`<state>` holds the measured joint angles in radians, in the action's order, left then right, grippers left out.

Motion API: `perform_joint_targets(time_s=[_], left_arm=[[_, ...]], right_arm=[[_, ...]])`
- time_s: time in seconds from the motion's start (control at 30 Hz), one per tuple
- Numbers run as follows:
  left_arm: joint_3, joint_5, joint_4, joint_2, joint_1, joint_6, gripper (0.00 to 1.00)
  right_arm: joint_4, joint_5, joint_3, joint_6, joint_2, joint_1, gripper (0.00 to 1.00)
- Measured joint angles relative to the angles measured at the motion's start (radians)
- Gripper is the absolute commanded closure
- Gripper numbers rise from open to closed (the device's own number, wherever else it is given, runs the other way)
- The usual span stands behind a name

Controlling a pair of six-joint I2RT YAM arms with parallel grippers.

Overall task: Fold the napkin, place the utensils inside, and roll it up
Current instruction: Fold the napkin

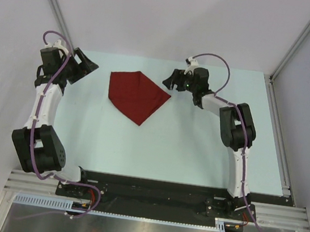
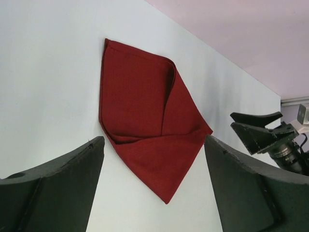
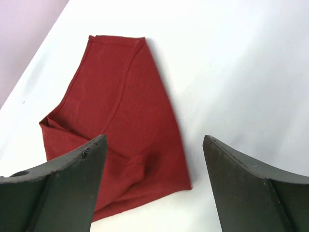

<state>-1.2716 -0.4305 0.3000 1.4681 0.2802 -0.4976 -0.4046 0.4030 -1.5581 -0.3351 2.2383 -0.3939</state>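
Note:
The dark red napkin lies folded on the pale table, a pointed corner aimed at the near side. My right gripper hangs open just off the napkin's right corner, touching nothing. From the right wrist the napkin lies below and left of the open gripper. My left gripper stands open to the left of the cloth, apart from it. The left wrist view shows the napkin ahead of the open left gripper, with a flap folded over. No utensils are in view.
The pale table ends at a black rail along the near edge where both arm bases are bolted. Grey walls and metal posts close in the back and sides.

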Motion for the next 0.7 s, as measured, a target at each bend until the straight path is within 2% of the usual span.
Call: perform_joint_targets(time_s=[0.17, 0.3, 0.63, 0.7], left_arm=[[0.0, 0.0, 0.0, 0.0, 0.0, 0.0, 0.12], [0.0, 0.0, 0.0, 0.002, 0.0, 0.0, 0.12], [0.0, 0.0, 0.0, 0.006, 0.0, 0.0, 0.12], [0.0, 0.0, 0.0, 0.006, 0.0, 0.0, 0.11]], right_arm=[[0.089, 0.116, -0.164, 0.0, 0.126, 0.048, 0.17], [0.188, 0.206, -0.285, -0.004, 0.242, 0.064, 0.24], [0.275, 0.32, -0.322, -0.043, 0.277, 0.062, 0.58], [0.286, 0.325, -0.32, -0.052, 0.277, 0.061, 0.72]])
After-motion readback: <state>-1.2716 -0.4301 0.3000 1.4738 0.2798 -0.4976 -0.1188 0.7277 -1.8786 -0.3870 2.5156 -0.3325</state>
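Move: The napkin's right corner lies almost straight below the right hand, some 8 cm down and about 1 cm back. The folded flap's tip is about 4 cm back and 6 cm to the left of that hand. The napkin's near corner lies roughly 18 cm back and 13 cm left, its far peak about 10 cm ahead and 17 cm left. From the idle left hand, the right corner is about 10 cm ahead, 37 cm to the right and 22 cm below. The right fingertips come down astride the napkin's right corner, one over the cloth and the other past its outer edge. The hand noses forward about 2 cm while sinking roughly 7 cm, then draws back a little more than that, tipping down some 20 degrees and swinging counter-clockwise as the wide-open fingers close to about half. ##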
